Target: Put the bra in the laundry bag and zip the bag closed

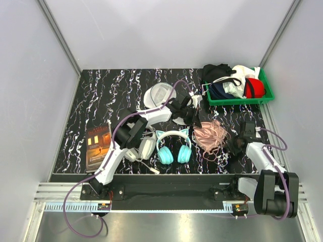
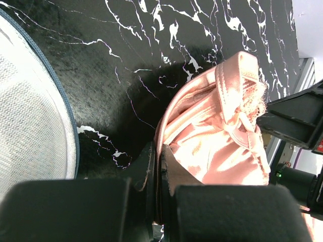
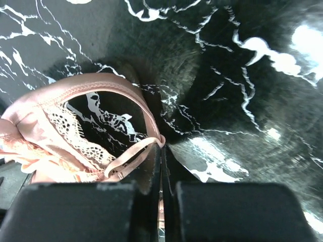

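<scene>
The pale pink bra (image 1: 212, 136) lies bunched on the black marbled table right of centre. My left gripper (image 1: 194, 120) is shut on its left edge; in the left wrist view the satin cup (image 2: 217, 136) runs from between my jaws (image 2: 159, 166). My right gripper (image 1: 237, 143) is shut on a thin strap at the bra's right side; in the right wrist view the strap and lace band (image 3: 75, 131) lead into my jaws (image 3: 161, 151). The white mesh laundry bag (image 1: 159, 95) lies open behind the left arm, and its rim shows in the left wrist view (image 2: 30, 126).
Teal cat-ear headphones (image 1: 174, 146) and white-grey headphones (image 1: 146, 146) lie near the front. A book (image 1: 97, 147) lies at the left. A green basket (image 1: 262, 85) with black, white and red garments stands at the back right.
</scene>
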Motion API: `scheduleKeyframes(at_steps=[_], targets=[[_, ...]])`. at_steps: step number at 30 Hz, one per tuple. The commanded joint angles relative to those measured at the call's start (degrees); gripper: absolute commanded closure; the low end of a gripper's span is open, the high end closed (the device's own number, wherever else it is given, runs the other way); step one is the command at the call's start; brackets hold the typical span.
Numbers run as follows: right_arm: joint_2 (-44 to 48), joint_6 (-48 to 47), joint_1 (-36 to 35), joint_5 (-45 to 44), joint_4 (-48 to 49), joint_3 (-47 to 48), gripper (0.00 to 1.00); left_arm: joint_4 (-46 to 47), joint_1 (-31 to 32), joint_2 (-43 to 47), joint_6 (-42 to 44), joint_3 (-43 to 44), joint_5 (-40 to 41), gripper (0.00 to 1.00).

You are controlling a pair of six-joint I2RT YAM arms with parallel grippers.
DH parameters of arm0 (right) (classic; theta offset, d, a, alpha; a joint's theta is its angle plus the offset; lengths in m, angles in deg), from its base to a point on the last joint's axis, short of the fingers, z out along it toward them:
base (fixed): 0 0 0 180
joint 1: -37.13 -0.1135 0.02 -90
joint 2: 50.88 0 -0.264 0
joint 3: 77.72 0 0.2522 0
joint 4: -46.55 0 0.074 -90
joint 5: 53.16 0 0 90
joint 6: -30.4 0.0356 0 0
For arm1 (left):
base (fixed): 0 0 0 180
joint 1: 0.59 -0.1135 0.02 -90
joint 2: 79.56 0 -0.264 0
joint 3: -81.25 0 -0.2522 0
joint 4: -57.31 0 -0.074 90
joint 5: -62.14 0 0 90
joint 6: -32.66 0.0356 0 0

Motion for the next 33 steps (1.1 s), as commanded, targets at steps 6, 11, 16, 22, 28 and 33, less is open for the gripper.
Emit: scheduleKeyframes(at_steps=[6, 11, 16, 22, 28, 33], targets=[[5.8, -5.1, 0.2, -8.7, -17.5, 11.2, 1.00, 0.4, 0.5, 3.4, 3.3, -0.5, 3.8, 1.00], [5.2, -11.4, -1.2, -8.5, -21.0, 17.2, 1.00, -1.7, 2.4, 3.1, 3.7, 2.2, 5.8, 1.00], [4.6, -16.8, -4.0, -2.1, -20.9, 22.4, 1.00, -6.1, 4.7, 2.0, 5.1, 6.0, 8.8, 1.00], [1.1, -16.2, -9.6, 6.6, -19.1, 24.2, 1.00, -6.7, 5.8, 2.6, 4.0, 6.6, 11.7, 1.00], [-4.4, -14.2, -9.7, 13.2, -10.1, 18.2, 1.00, -5.7, 5.9, 2.0, 3.2, 7.0, 9.6, 1.00], [-12.2, -16.9, -9.7, 13.2, -6.5, 18.0, 0.99, -3.5, 5.4, 1.4, 2.4, 6.8, 7.4, 1.00]])
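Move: The right hand already pinches a thin strap low over the table; the bra's cups, where the strap is taken, lie about 10 cm to its left and 4 cm ahead, level with it. The left hand still grips the bra's far left edge, the middle some 4 cm back, 5 cm right and 3 cm below. The cat-ear headphones lie 27 cm left and 1 cm back of the right hand; the green basket stands 25 cm ahead and 2 cm right. Up about 11 cm, at first edging slightly right, the right hand lifts the pinched strap, then swings it left by some 8 cm over the bra towards the left hand and sinks about 5 cm, turning close to 30 degrees counter-clockwise. The left hand, fingers still shut on the bra's edge, shifts around 3 cm back and a little right to meet it. ##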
